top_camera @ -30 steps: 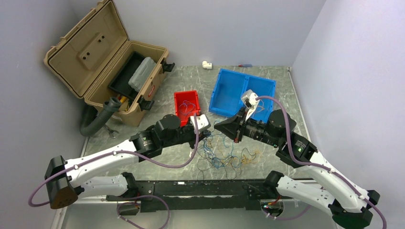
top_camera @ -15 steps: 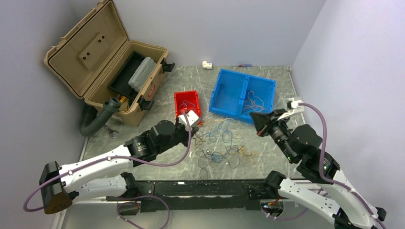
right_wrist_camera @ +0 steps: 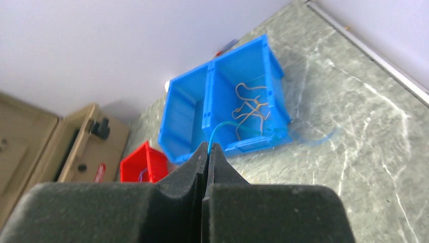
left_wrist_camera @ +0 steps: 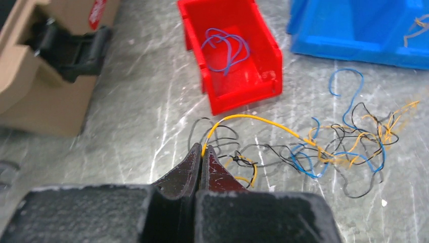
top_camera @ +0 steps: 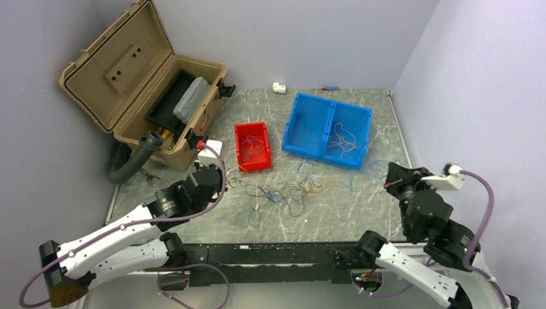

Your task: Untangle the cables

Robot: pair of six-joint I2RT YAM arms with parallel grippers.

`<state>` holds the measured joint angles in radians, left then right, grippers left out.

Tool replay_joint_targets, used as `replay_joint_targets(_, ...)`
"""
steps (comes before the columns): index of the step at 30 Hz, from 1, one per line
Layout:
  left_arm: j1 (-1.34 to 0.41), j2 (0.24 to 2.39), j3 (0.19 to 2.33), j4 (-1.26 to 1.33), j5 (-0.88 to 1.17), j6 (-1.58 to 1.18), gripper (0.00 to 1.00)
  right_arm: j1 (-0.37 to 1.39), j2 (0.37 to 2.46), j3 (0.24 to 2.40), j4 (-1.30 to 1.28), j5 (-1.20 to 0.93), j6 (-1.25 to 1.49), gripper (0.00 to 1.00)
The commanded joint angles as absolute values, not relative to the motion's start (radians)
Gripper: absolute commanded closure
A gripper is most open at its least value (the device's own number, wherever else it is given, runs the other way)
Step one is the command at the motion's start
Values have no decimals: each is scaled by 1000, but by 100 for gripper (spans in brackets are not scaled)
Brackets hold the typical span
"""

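Observation:
The cables lie as a loose tangle of black, blue and yellow-orange wires stretched across the table's middle; the tangle also shows in the left wrist view. My left gripper is at the tangle's left end. In its wrist view it is shut on a yellow wire that arcs right into the tangle. My right gripper is at the right side. In its wrist view it is shut on a thin blue wire, raised above the table.
A red bin holds blue wires and shows in the left wrist view. A blue two-part bin holds tan wires. An open tan toolbox and a black hose stand at the left.
Both arms have drawn apart: the left gripper moved left, the right gripper swung right. The tangle has spread out wider between them.

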<state>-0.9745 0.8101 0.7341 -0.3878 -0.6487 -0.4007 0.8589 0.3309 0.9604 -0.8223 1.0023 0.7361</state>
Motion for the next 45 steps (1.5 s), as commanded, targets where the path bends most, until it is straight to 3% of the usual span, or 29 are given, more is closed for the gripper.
replay_joint_targets(1,-968,748,737,-545,-825,-579,100,861,278,1004,-969,1196,926,100)
replay_joint_targets(6,-968,678,727,-593,-854,-637,100,861,272,1015,-977,1204,917,100)
replay_joint_targets(13,-968,577,663,-452,-764,-528,100,862,303,954,-758,1066,641,100)
replay_joint_targets(20,-968,612,677,-407,-667,-459,100,861,625,1011,-852,974,658,100)
replay_joint_targets(28,-968,583,660,-380,-583,-418,100,838,747,1059,-647,860,510,100)
replay_joint_targets(39,-968,571,637,-296,-278,-300,100,732,989,1238,-484,592,378,100)
replay_joint_targets(45,-968,602,669,-316,-111,-246,100,613,1119,1326,-392,286,368,100)
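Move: The right hand, holding the blue cable, has the blue box about 30 cm ahead, 14 cm to its left and some 28 cm below. From the same hand, the tangle lies about 9 cm ahead and 28 cm left, down on the table, and the red box about 24 cm ahead and 39 cm left. The left hand grips the yellow cable, with the tangle roughly 4 cm ahead, 18 cm right and 21 cm below, and the red box about 18 cm ahead and 8 cm right. Both shut grippers keep their cables pinched. The right swings 4 cm farther right, then reverses and carries the blue cable left and forward towards the blue box, dipping and recovering on the way, rolling and yawing left some 20 degrees. The left tugs the yellow cable about 5 cm left, then comes back 8 cm right while drawing back, turning clockwise. ##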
